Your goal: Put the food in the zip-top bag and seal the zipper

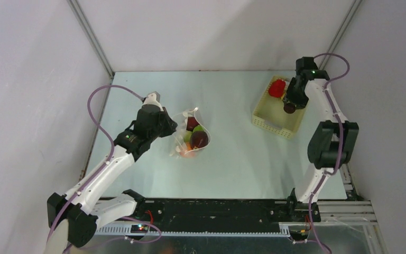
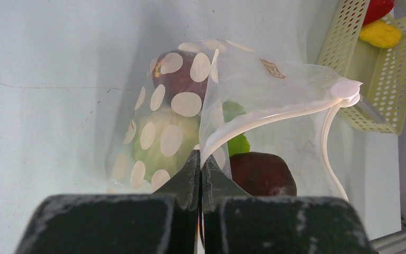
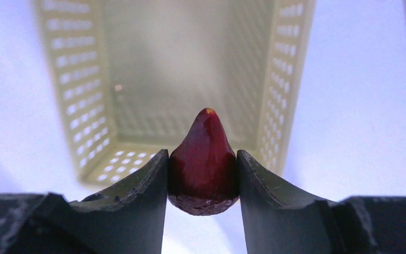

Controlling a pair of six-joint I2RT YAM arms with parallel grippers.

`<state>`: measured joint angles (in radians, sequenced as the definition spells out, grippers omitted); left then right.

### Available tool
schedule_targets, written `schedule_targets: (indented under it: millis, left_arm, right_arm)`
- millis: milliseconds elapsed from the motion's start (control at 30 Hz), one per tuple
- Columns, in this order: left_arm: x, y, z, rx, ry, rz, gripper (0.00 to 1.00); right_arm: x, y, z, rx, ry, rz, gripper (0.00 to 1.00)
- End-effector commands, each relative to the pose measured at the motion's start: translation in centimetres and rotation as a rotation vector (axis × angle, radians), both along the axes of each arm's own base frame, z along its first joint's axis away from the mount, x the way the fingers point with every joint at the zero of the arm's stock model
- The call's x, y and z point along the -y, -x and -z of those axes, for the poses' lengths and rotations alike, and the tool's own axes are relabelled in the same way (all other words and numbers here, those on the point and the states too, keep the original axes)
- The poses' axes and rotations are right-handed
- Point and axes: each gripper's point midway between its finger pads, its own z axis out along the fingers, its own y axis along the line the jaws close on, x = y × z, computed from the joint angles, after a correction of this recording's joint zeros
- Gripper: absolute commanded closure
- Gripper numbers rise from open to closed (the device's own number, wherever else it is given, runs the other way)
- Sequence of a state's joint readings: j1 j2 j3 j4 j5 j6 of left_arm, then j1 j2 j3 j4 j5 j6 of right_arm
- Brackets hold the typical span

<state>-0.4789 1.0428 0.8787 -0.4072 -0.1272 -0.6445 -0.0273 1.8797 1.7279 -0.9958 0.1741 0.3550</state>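
Observation:
The zip-top bag point(image 1: 190, 135) lies left of centre, mouth open, with several foods inside: a dark maroon piece point(image 2: 261, 172), a green round one point(image 2: 161, 140) and another maroon one point(image 2: 182, 71). My left gripper point(image 1: 172, 126) is shut on the bag's mouth edge at the whitish zipper point(image 2: 275, 117); its jaws point(image 2: 201, 161) meet with the strip pinched between them. My right gripper point(image 1: 289, 107) is shut on a dark maroon pointed fruit point(image 3: 203, 159) and holds it above the pale yellow basket point(image 3: 84, 106).
The basket point(image 1: 275, 121) stands at the back right and holds a red piece point(image 1: 278, 88); the left wrist view also shows a yellow piece point(image 2: 380, 33) in it. Walls close the table's left, back and right.

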Motion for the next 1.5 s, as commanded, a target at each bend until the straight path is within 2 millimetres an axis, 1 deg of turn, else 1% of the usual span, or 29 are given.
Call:
schedule_targets:
  millis: [0,100,167,233,267,300,367,400,433,467,500,533,567,600,633,667,700,733,800,833,867,900,933,967,1000,1067,1167,1267,1467]
  left_arm:
    - [-0.1,-0.4,-1.4,0.050,0.012,0.003,1.00]
    - [-0.1,-0.3,-1.7,0.057,0.017,0.002,1.00]
    - [-0.1,-0.2,-2.0,0.063,0.022,0.004,1.00]
    - [-0.1,-0.2,-2.2,0.062,0.024,0.006,1.00]
    - [0.0,-0.1,-2.2,0.060,0.028,0.008,1.00]
    - [0.0,0.0,-2.2,0.061,0.030,0.009,1.00]
    - [0.1,0.1,-2.4,0.062,0.040,0.016,1.00]
    - [0.2,0.2,-2.6,0.064,0.043,0.019,1.00]
    - [0.2,0.2,-2.8,0.068,0.048,0.023,1.00]
    - [0.2,0.3,-3.0,0.070,0.050,0.024,1.00]
    - [0.2,0.4,-3.2,0.071,0.050,0.025,1.00]
    - [0.2,0.4,-3.2,0.069,0.048,0.024,1.00]
    - [0.0,0.5,-3.4,0.069,0.042,0.023,1.00]
    - [0.0,0.6,-3.4,0.068,0.040,0.021,1.00]
    - [-0.2,0.7,-3.6,0.069,0.038,0.019,1.00]
    - [-0.2,0.7,-3.7,0.070,0.037,0.018,1.00]
    - [-0.3,0.8,-3.8,0.069,0.034,0.016,1.00]
    - [-0.4,0.8,-3.9,0.069,0.032,0.012,1.00]
    - [-0.6,1.0,-4.0,0.073,0.031,0.007,1.00]
    - [-0.7,1.1,-4.1,0.073,0.032,0.004,1.00]
    - [-0.7,1.1,-4.2,0.077,0.034,0.004,1.00]
    - [-0.8,1.2,-4.2,0.076,0.033,0.003,1.00]
    - [-0.8,1.3,-4.3,0.079,0.034,0.002,1.00]
    - [-0.9,1.4,-4.3,0.077,0.033,0.002,1.00]
    - [-0.9,1.5,-4.4,0.080,0.035,0.002,1.00]
    - [-1.0,1.6,-4.7,0.086,0.039,0.001,1.00]
    - [-1.0,1.6,-4.8,0.089,0.042,0.000,1.00]
    - [-1.0,1.6,-4.8,0.085,0.039,0.002,1.00]
    - [-1.0,1.7,-5.0,0.075,0.032,0.005,1.00]
  right_arm:
    - [-4.3,-1.0,-7.2,0.303,-0.141,-0.168,1.00]
    - [-10.8,0.7,-10.8,0.421,-0.283,-0.377,1.00]
    - [-16.3,3.0,-14.5,0.536,-0.356,-0.544,1.00]
    - [-19.7,4.9,-15.3,0.564,-0.422,-0.644,1.00]
    - [-22.6,6.6,-16.0,0.595,-0.468,-0.716,1.00]
    - [-24.1,7.4,-16.6,0.617,-0.498,-0.753,1.00]
    - [-29.6,10.3,-18.7,0.689,-0.583,-0.880,1.00]
    - [-30.6,10.6,-18.9,0.700,-0.590,-0.889,1.00]
    - [-33.0,11.6,-19.3,0.716,-0.629,-0.930,1.00]
    - [-33.9,11.8,-19.5,0.724,-0.634,-0.931,1.00]
    - [-35.8,12.5,-19.4,0.719,-0.654,-0.951,1.00]
    - [-36.4,12.3,-19.2,0.724,-0.633,-0.938,1.00]
    - [-37.9,12.8,-18.9,0.713,-0.630,-0.961,0.99]
    - [-38.4,12.5,-18.7,0.721,-0.601,-0.941,0.99]
    - [-39.9,13.0,-18.5,0.714,-0.596,-0.963,0.98]
    - [-40.4,12.9,-18.3,0.716,-0.578,-0.956,0.97]
    - [-41.7,13.4,-17.7,0.692,-0.568,-0.976,0.96]
    - [-42.0,13.2,-17.4,0.692,-0.541,-0.962,0.96]
    - [-43.6,13.6,-15.7,0.662,-0.480,-0.955,0.93]
    - [-43.7,13.3,-15.6,0.670,-0.448,-0.937,0.88]
    - [-44.5,13.8,-14.7,0.655,-0.431,-0.953,0.85]
    - [-44.5,13.6,-14.8,0.664,-0.406,-0.937,0.77]
    - [-44.9,14.0,-14.0,0.642,-0.384,-0.943,0.72]
    - [-44.9,13.6,-14.3,0.656,-0.363,-0.922,0.63]
    - [-45.1,13.9,-13.8,0.642,-0.347,-0.928,0.59]
    - [-45.4,14.2,-14.2,0.650,-0.337,-0.930,0.45]
    - [-45.7,14.9,-14.5,0.658,-0.345,-0.944,0.31]
    - [-45.7,15.7,-14.9,0.653,-0.348,-0.963,0.04]
    - [-44.8,16.9,-16.3,0.680,-0.354,-0.980,0.01]
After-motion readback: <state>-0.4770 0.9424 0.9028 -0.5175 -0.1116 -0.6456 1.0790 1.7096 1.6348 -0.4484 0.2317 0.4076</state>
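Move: Some 42 cm to the right hand's left and 12 cm nearer the bases is the open mouth of the zip-top bag, roughly level with that hand, which already holds a dark red fruit. A dark brown fruit lies in the bag, 40 cm left, 13 cm back and 8 cm lower. The basket's middle is 2 cm ahead, 2 cm left and 12 cm below. From the left hand, pinching the rim, the mouth is 9 cm right, 3 cm back and 6 cm below. Sweeping left by some 46 cm and back about 16 cm, the right hand carries the dark red fruit from above the basket to the bag's mouth in an arc, climbing about 17 cm before sinking 6 cm. It swings well counter-clockwise, stops and opens wide to let go. The left hand keeps its pinch on the rim, easing back and up a couple of centimetres. ##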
